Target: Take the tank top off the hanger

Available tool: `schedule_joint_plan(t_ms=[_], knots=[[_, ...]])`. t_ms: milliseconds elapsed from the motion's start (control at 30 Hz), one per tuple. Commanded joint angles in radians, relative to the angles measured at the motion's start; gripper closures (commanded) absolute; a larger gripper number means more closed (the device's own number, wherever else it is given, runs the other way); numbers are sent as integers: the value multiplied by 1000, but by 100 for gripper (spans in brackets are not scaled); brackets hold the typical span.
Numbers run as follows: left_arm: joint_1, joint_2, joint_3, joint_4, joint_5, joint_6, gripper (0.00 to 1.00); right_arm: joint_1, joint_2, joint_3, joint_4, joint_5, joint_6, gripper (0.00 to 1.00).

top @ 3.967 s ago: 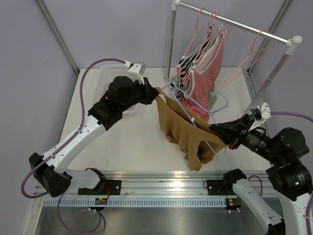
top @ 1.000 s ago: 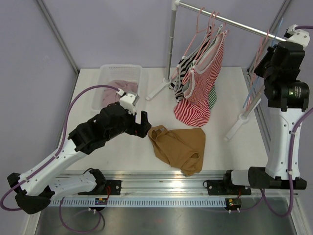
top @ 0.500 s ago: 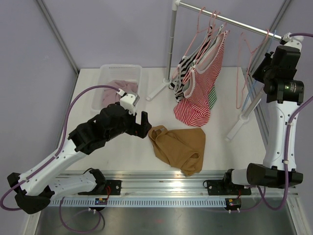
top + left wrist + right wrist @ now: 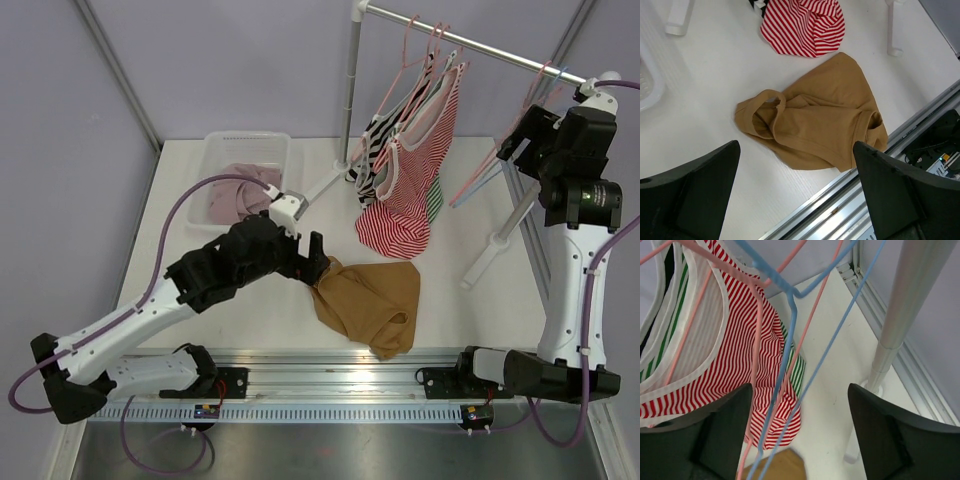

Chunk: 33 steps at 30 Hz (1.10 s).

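Observation:
The tan tank top (image 4: 365, 298) lies crumpled on the white table, off any hanger; in the left wrist view the tank top (image 4: 815, 125) fills the middle. My left gripper (image 4: 318, 262) is open at its left edge, and in the wrist view the left gripper (image 4: 796, 147) has its jaws wide above the cloth, holding nothing. The bare blue hanger (image 4: 478, 182) hangs slanted from the rack's rail. My right gripper (image 4: 517, 140) is up beside it, open. In the right wrist view the blue hanger (image 4: 786, 340) runs between the right gripper's (image 4: 800, 387) spread jaws without being gripped.
Red, green and black striped tops (image 4: 410, 170) hang on pink hangers from the rail (image 4: 470, 45). An empty pink hanger (image 4: 535, 88) hangs near my right wrist. The rack's post (image 4: 902, 315) stands right. A clear bin (image 4: 247, 175) with pink cloth sits back left. A metal rail (image 4: 330, 375) borders the front.
My right gripper has opened and let go of the blue hanger, which now hangs from the rail. My left arm has moved right, up to the tank top's left edge.

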<state>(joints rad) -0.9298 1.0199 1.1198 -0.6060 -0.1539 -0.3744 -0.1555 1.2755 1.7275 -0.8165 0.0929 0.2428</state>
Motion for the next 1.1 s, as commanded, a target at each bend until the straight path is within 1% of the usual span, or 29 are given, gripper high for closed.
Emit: schedule_joint_plan(t_ms=[0,33,100,167,200,233,267,300,333,367,400,500,567,633,700,767,800,833,900,933,967,1000,1033,1067], knots=[[-50,55,-57,158,-4,-17,1,-4,-76,69,-27,4,4,13],[-63,77,-69,213,-7,-15,1,-6,-103,79,-35,2,3,10],[-96,149,-86,256,-18,-21,1,-6,-139,93,-52,-18,4,1],[-125,202,-100,317,-24,-23,1,-6,-205,92,-50,-45,7,0],[-133,266,-100,333,-29,-24,1,-6,-229,83,-36,-88,6,0],[-150,298,-94,362,-29,-21,1,-6,-296,32,-14,-144,1,0],[-156,336,-88,373,-29,-23,1,-6,-329,-1,40,-188,4,0],[-159,398,-78,380,-33,-26,1,-6,-361,-58,60,-276,6,1],[-165,437,-71,399,-30,-32,1,-6,-410,-81,74,-316,9,1],[-167,469,-52,403,-30,-34,1,-6,-429,-100,82,-356,16,1],[-170,533,-42,407,-27,-38,1,-6,-445,-132,82,-421,19,0],[-185,621,-2,407,-21,-44,1,-6,-513,-184,68,-498,19,0],[-205,699,15,399,-22,-47,1,-6,-539,-209,74,-504,29,1],[-231,779,44,367,-58,-58,1,-4,-568,-233,88,-513,27,0],[-244,821,61,348,-68,-64,1,-4,-584,-238,91,-516,33,1],[-251,868,57,360,-44,-77,2,-4,-584,-233,94,-521,49,1],[-253,881,51,371,-14,-80,6,-4,-584,-229,96,-532,55,0],[-251,888,38,391,2,-83,13,-4,-582,-227,99,-541,64,1],[-251,917,43,397,39,-89,31,-4,-588,-230,105,-562,69,0],[-251,925,44,393,50,-87,45,-4,-590,-233,112,-567,70,1],[-251,925,46,390,50,-90,83,-4,-593,-236,112,-564,70,1],[-251,916,38,388,42,-95,93,-4,-599,-238,112,-561,69,0],[-253,899,23,382,31,-103,100,-4,-602,-238,111,-559,63,1],[-253,879,11,377,19,-106,100,-4,-605,-238,109,-556,59,1]])
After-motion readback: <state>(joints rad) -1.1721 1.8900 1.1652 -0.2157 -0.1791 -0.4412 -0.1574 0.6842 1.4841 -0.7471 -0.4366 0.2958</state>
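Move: The brown tank top lies crumpled flat on the table; its middle is about 15 cm to the right of my left hand, barely 1 cm back, and some 26 cm below. The striped tank top's lower hem hangs roughly 20 cm ahead and 22 cm to the right, 20 cm lower. From my right hand the brown tank top is about 16 cm back, 32 cm left and 39 cm down; the empty blue hanger is just ahead, about 4 cm. I swing my open left hand down some 25 cm and right about 15 cm onto the middle of the brown tank top, tipping the fingers steeper, then shut them to pinch a fold. Meanwhile my empty right hand opens the last bit and backs away from the hangers, about 17 cm back, 12 cm left and a little up, fingers tilting up and turning left some 30 degrees. ##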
